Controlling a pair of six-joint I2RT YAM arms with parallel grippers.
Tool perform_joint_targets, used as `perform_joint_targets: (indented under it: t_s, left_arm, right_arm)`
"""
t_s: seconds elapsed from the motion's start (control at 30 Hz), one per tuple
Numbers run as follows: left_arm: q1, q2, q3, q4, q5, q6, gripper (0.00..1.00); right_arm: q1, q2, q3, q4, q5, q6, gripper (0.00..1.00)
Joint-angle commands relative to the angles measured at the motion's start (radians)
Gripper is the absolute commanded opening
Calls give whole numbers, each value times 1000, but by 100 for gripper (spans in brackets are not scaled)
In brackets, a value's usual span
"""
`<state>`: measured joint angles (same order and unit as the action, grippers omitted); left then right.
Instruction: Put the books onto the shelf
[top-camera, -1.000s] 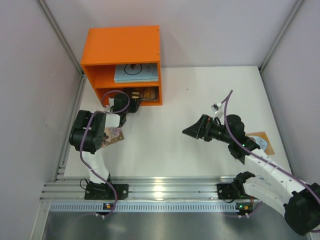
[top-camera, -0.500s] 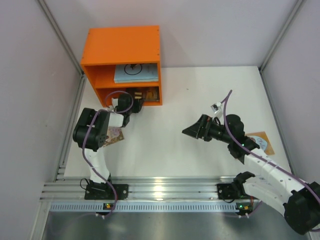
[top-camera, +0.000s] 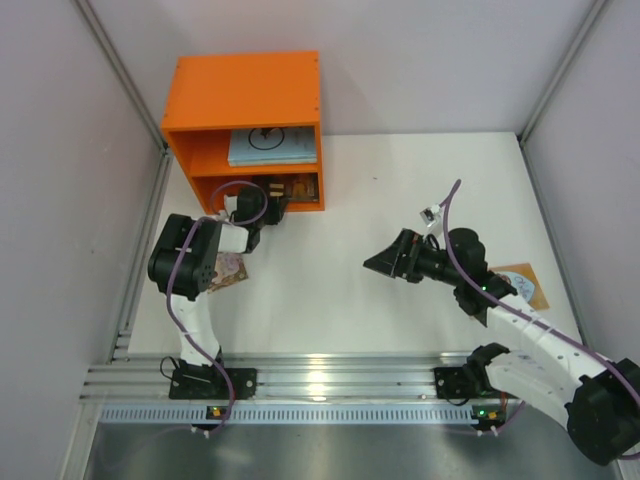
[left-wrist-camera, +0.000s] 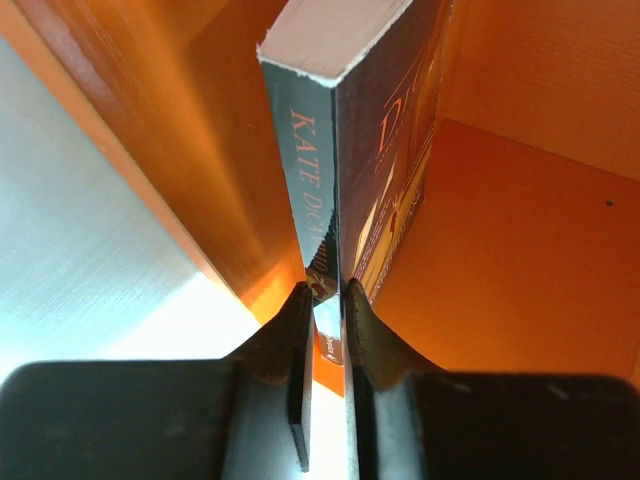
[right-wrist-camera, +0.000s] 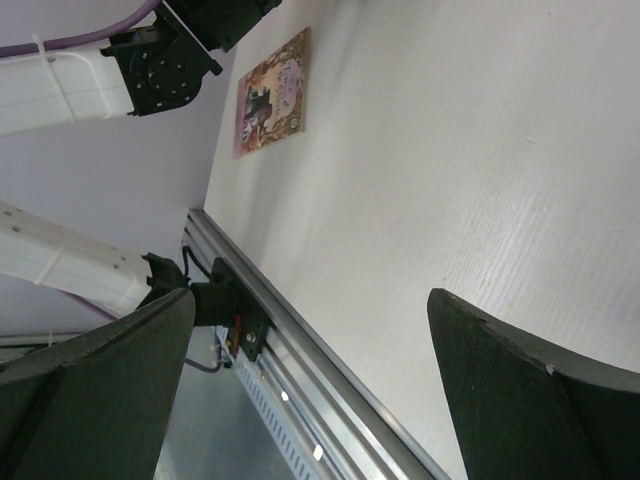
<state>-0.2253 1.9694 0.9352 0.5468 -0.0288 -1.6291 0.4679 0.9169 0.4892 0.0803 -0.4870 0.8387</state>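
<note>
The orange shelf (top-camera: 240, 90) stands at the table's back left. A pale blue-white book (top-camera: 268, 145) lies in its upper compartment. My left gripper (top-camera: 263, 203) reaches into the lower compartment, shut on the spine of a dark brown book (left-wrist-camera: 385, 150) that lies flat on the compartment's floor. A pinkish illustrated book (top-camera: 231, 270) lies on the table, half under my left arm, and also shows in the right wrist view (right-wrist-camera: 272, 92). An orange book (top-camera: 526, 284) lies at the right, partly under my right arm. My right gripper (top-camera: 380, 263) hovers open over mid-table, holding nothing.
The aluminium rail (top-camera: 320, 380) carrying both arm bases runs along the near edge. Grey walls close in the left, right and back sides. The left arm's elbow (top-camera: 180, 265) stands just in front of the shelf.
My left arm has leaned a little further toward the shelf with the dark brown book. The right arm has barely moved.
</note>
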Motion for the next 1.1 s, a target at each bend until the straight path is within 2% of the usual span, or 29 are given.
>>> perform_joint_targets:
  t_s: [0.0,0.53,1.07]
  left_arm:
    - [-17,5,25,73,10,-5,15]
    - [-17,-49,33,5,10,18,39]
    - [-17,-116,16,-73,0,86,49]
  right_arm:
    - [-8,-4,31,29,4,-18,100]
    - [-8,-19,8,44,7,-1,100]
    - [-8,-38,-6,47,8,20,100]
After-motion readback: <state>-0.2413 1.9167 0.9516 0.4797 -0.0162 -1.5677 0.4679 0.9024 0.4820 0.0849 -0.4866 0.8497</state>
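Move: The left hand has the spine of the brown book pinched about halfway along, inside the shelf's lower compartment; the book's middle is some 5 cm ahead, neither left nor right and about level. The white-and-blue books lie on the board above, roughly 7 cm ahead, 2 cm left and 15 cm up. The flowered book is on the table, 20 cm back, 18 cm left and about 4 cm below. From the idle right hand the brown book is about 33 cm ahead, 29 cm left and 12 cm lower. The left fingers let go of the brown book's spine, spreading steadily from nearly shut to about half open. As they widen, the hand eases about 1 cm right with a slight draw back and dip, then rises about 2 cm, the wrist hardly turning and the fingertips staying at the compartment's mouth. ##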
